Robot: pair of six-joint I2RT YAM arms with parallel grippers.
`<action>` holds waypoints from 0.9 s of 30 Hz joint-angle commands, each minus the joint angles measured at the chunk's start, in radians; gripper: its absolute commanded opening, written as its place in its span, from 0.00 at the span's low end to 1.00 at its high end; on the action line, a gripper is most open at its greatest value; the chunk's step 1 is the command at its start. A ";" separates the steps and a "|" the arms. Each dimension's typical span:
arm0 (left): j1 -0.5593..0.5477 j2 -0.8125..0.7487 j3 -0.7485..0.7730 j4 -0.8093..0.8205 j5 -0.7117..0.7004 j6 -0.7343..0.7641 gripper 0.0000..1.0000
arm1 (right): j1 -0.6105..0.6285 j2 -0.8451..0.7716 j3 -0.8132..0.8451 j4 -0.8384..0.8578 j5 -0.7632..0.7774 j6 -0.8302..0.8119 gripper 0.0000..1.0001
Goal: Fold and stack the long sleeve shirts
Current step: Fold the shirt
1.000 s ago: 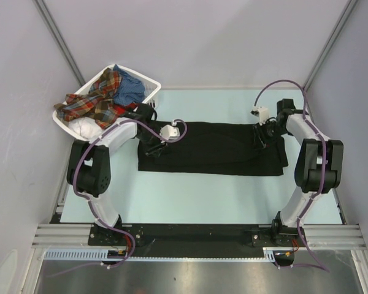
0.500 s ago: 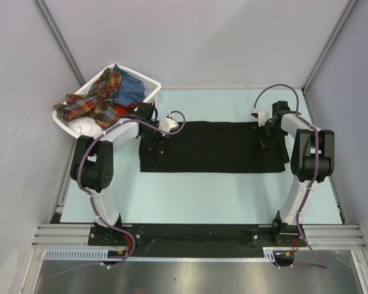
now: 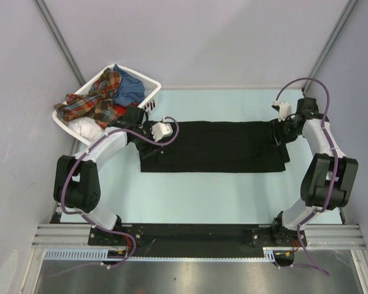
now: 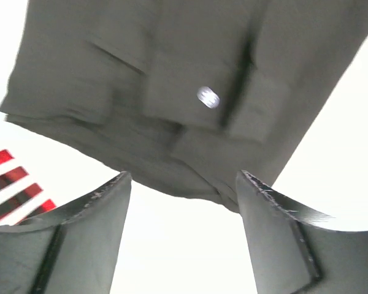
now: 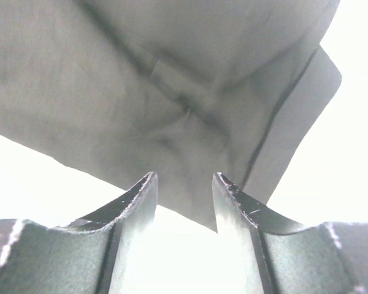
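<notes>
A large black long sleeve shirt (image 3: 214, 147) lies flat on the table as a long folded band. My left gripper (image 3: 151, 137) hovers over its left end. In the left wrist view it (image 4: 184, 177) is open, nothing between its fingers, with the shirt's edge (image 4: 172, 92) just ahead. My right gripper (image 3: 281, 131) hovers at the right end. In the right wrist view it (image 5: 184, 176) is open a moderate gap above the cloth (image 5: 141, 79), gripping nothing. More shirts fill the basket: red-orange plaid (image 3: 92, 103), blue (image 3: 130, 89) and white (image 3: 86, 128).
The white slatted basket (image 3: 152, 83) stands at the back left, close behind my left arm. The pale table (image 3: 202, 202) shows bare in front of the black shirt. Grey walls with metal posts close in the sides and back.
Both grippers have opened and let go of the black shirt. The right gripper has drawn out to the right, the left gripper back to the left. The shirt lies still.
</notes>
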 commanded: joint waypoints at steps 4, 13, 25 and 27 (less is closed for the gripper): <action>-0.052 -0.147 -0.220 -0.072 -0.058 0.254 0.67 | -0.036 -0.075 -0.226 -0.048 0.002 0.200 0.36; -0.087 -0.061 -0.280 0.045 -0.135 0.272 0.72 | -0.155 0.046 -0.192 -0.075 0.011 0.314 0.38; -0.133 0.036 -0.326 0.019 -0.174 0.283 0.14 | -0.164 0.322 -0.062 0.094 0.129 0.375 0.16; -0.164 0.033 -0.323 -0.007 -0.157 0.266 0.05 | -0.164 0.362 0.022 0.100 0.169 0.370 0.07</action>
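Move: The shirt's near left corner is about 7 cm back, 2 cm left and 9 cm below my left hand; its far left corner is some 15 cm straight ahead at table level, and the basket about 18 cm ahead and 12 cm left. From my right hand the shirt's near right corner is roughly 9 cm back, 4 cm right and 11 cm down, its far right corner about 12 cm straight ahead. I draw both open hands back and down over the folded shirt to its near edge, about 8 cm each way, then sink the rest of the way almost straight down and pinch the two near corners. My right hand also shifts a little right, turning some 30 degrees clockwise and tipping until its fingers point straight down; my left turns clockwise about half as much. ##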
